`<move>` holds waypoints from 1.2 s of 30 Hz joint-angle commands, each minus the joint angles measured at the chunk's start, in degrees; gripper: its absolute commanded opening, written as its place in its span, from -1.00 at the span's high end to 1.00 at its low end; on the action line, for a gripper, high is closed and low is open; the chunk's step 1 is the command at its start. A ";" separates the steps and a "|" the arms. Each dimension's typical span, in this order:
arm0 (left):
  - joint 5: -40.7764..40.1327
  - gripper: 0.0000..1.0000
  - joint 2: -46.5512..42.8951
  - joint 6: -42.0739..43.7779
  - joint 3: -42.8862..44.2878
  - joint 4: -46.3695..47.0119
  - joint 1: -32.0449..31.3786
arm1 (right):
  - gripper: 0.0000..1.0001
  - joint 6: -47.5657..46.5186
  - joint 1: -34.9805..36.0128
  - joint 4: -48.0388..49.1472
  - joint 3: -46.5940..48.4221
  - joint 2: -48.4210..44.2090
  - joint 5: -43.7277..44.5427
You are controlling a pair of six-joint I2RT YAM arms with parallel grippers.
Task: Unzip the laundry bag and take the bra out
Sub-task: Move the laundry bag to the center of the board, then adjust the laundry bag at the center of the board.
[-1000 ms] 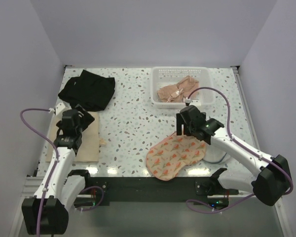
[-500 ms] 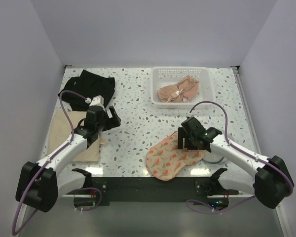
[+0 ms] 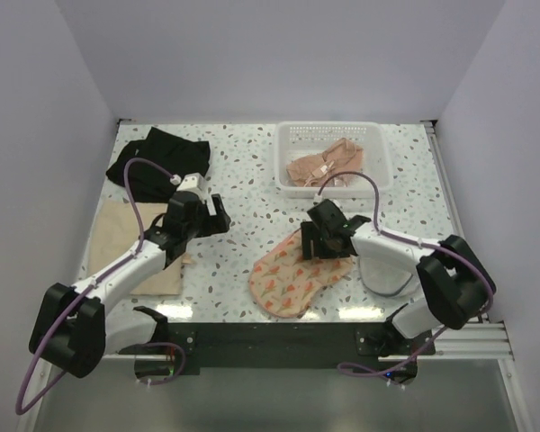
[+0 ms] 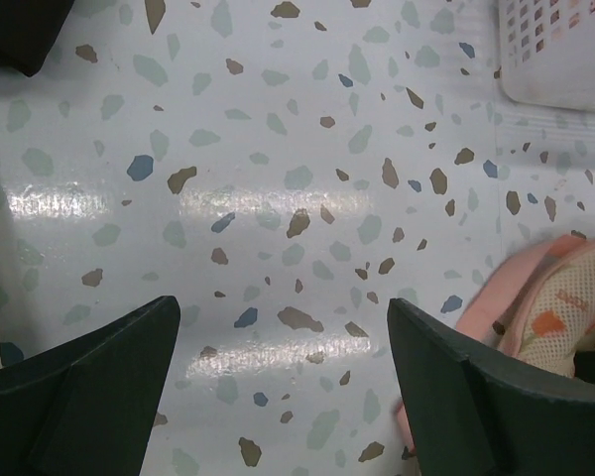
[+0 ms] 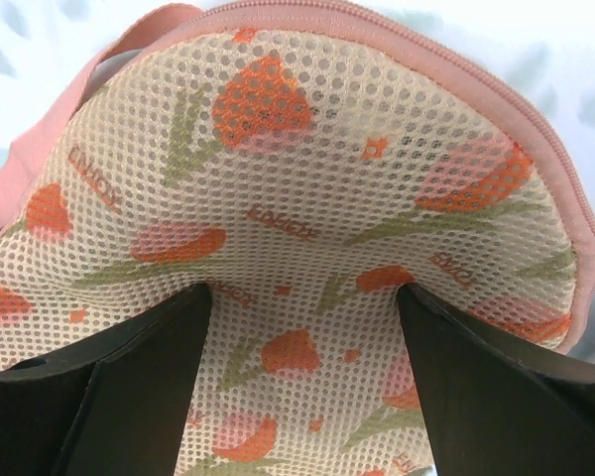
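The laundry bag (image 3: 288,279) is cream mesh with orange tulips and a pink zip border, lying flat on the table near the front middle. My right gripper (image 3: 320,240) stands over the bag's far end. In the right wrist view its jaws (image 5: 302,294) are open wide, with both fingertips pressed down on the mesh (image 5: 307,149). My left gripper (image 3: 218,216) hovers open over bare table to the left of the bag, with nothing between its fingers (image 4: 283,305). The bag's edge (image 4: 560,307) shows at the right of that view. The bra is hidden.
A white basket (image 3: 380,153) at the back right holds beige garments (image 3: 322,166); its corner (image 4: 565,50) also shows in the left wrist view. A black cloth (image 3: 157,162) lies at the back left, and a tan cloth (image 3: 117,243) by the left edge. A pale round object (image 3: 387,279) sits under the right arm.
My left arm swung from over the tan cloth toward the table's middle. My right gripper pulled back, then reached left onto the bag's far end, and the bag slid left.
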 commanded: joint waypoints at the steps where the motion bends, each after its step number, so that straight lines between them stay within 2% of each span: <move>1: -0.33 -0.82 -2.35 2.61 0.97 0.47 -1.03 | -0.62 -3.45 1.27 6.23 4.81 9.16 -2.71; 8: 0.90 -0.82 -2.97 2.61 -2.19 0.38 -2.79 | -0.63 -13.55 1.44 8.08 15.18 19.27 -4.11; 13: -0.06 -0.79 -2.97 2.00 -3.08 -0.49 -4.19 | -0.63 -15.85 1.53 7.46 21.07 23.15 -4.47; 22: -0.94 -0.75 -5.87 -0.46 -4.92 -1.99 -8.76 | -0.63 -13.74 1.71 9.39 23.36 25.00 -4.82; 30: -4.01 -0.74 -2.01 -1.87 -5.54 -0.59 -13.42 | -0.62 -17.08 2.41 9.14 26.53 26.85 -8.07; 36: -4.98 -0.72 0.54 -2.22 -4.92 0.91 -14.65 | -0.62 -15.59 3.46 11.50 22.49 24.48 -8.78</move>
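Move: The right hand has its open fingers down on the far part of the laundry bag, whose middle is about 9 cm back and 4 cm left. The board's center is some 9 cm ahead and 14 cm left of it; the basket is 32 cm ahead and 7 right, the round mat 7 back and 26 right. From the left hand, about 8 cm up, the bag is 27 cm right and 17 back, the black cloth 22 left and 21 ahead. Keeping its open fingertips down on the laundry bag at a nearly constant height, the right hand goes on dragging the mesh fabric forward and left about 11 cm each way, towards the board's center, quickly at first and then creeping mostly left, while turning some 20 degrees counter-clockwise. The left hand, empty and open, comes back about 6 cm, with roughly 4 cm of right and 4 cm of sinking, towards the bag's left edge, turning slightly clockwise. ##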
